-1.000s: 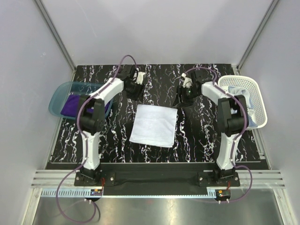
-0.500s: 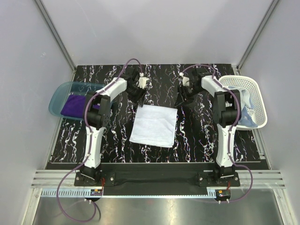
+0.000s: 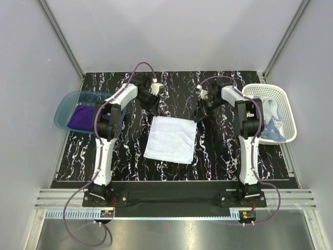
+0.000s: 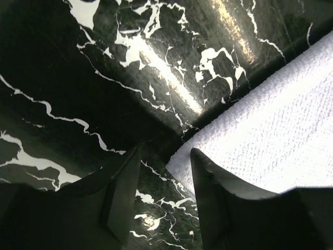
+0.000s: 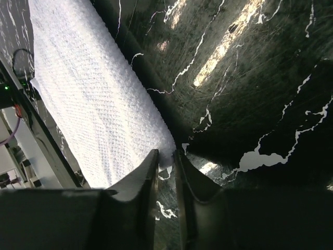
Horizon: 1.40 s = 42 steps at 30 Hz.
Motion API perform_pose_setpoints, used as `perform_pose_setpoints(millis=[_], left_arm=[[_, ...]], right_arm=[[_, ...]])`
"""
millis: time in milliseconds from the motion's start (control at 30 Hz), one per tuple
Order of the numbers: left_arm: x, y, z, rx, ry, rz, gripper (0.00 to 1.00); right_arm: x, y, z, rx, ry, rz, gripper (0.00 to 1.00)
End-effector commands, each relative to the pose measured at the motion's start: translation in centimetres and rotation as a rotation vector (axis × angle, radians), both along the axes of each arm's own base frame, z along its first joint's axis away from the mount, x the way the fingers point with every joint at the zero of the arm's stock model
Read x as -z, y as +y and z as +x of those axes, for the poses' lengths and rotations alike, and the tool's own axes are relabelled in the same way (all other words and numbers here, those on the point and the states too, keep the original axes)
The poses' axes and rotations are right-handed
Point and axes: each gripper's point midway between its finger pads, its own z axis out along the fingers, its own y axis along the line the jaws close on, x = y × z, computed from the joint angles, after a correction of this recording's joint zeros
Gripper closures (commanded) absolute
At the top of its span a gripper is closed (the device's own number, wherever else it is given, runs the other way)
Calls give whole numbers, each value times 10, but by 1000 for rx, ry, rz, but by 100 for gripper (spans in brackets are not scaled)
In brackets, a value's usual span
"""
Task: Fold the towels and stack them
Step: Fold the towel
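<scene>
A white towel [image 3: 170, 139] lies flat in the middle of the black marbled table. My left gripper [image 3: 151, 106] is at its far left corner. In the left wrist view that gripper [image 4: 165, 152] stands open, with the towel corner [image 4: 183, 161] just inside the gap against the right finger [image 4: 208, 192]. My right gripper [image 3: 200, 113] is at the far right corner. Its jaws [image 5: 166, 153] have closed narrowly, pinching the tip of the white towel [image 5: 99, 99] between them. A purple towel [image 3: 81, 116] lies in the teal tray. A light blue towel [image 3: 272, 115] sits in the white basket.
The translucent teal tray [image 3: 66, 104] stands at the table's left edge and the white mesh basket [image 3: 287, 107] at its right edge. Grey walls enclose the back and sides. Both arm bases are at the near edge.
Both grippers have dropped toward the white towel's far corners. The right jaws have narrowed onto the right corner, while the left jaws have kept their width.
</scene>
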Motion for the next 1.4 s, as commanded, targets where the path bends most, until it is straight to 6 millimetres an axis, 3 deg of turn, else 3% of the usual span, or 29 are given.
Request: perform_pose_setpoints(millis=[0,167,300,567,733,1100,1367], left_arm=[[-2,-7,-3,55,27,-59,53],[-4,-11,-3,64,34,-83,82],[-8,-12,-1,59,45,-82,100],[-14,-6,16,22,-18,-48,100],[-37,-6,27,-9,-88,-51,100],[-85,-3,29,-22,-217,-32,100],[-106,-3,20,-24,-276,6,100]], right_arm=[[-3,4,9,-35,-47,16,80],[-5,5,16,-58,-75,19,100],[-5,1,28,-55,-107,-6,100],[-2,-9,47,-55,-159,-69,100],[-9,-12,55,-41,-226,-91,100],[-65,-15,75,32,-461,-95,100],[-80,-16,63,53,-504,-83,100]])
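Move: The white towel's far left corner lies between the left hand's open fingers, and its far right corner between the half-shut right fingers, each right at the hand point or a centimetre below. From the left hand, the towel's middle lies some 12 cm back and 5 cm right, and the folded purple towel in the blue bin about 23 cm left and 1 cm back. The white basket's middle is roughly 25 cm right and 3 cm ahead of the right hand. Forward first, low over the table, goes the right hand, drawing the towel's far right corner outward about 4.5 cm after its fingers have shut. The left fingers shut on their corner with a small dip back, then ease out some 2 cm. Finally both hands rise together, left about 8 cm and right roughly 5, keeping their pinch while the fingertips tip outward, more on the right. ##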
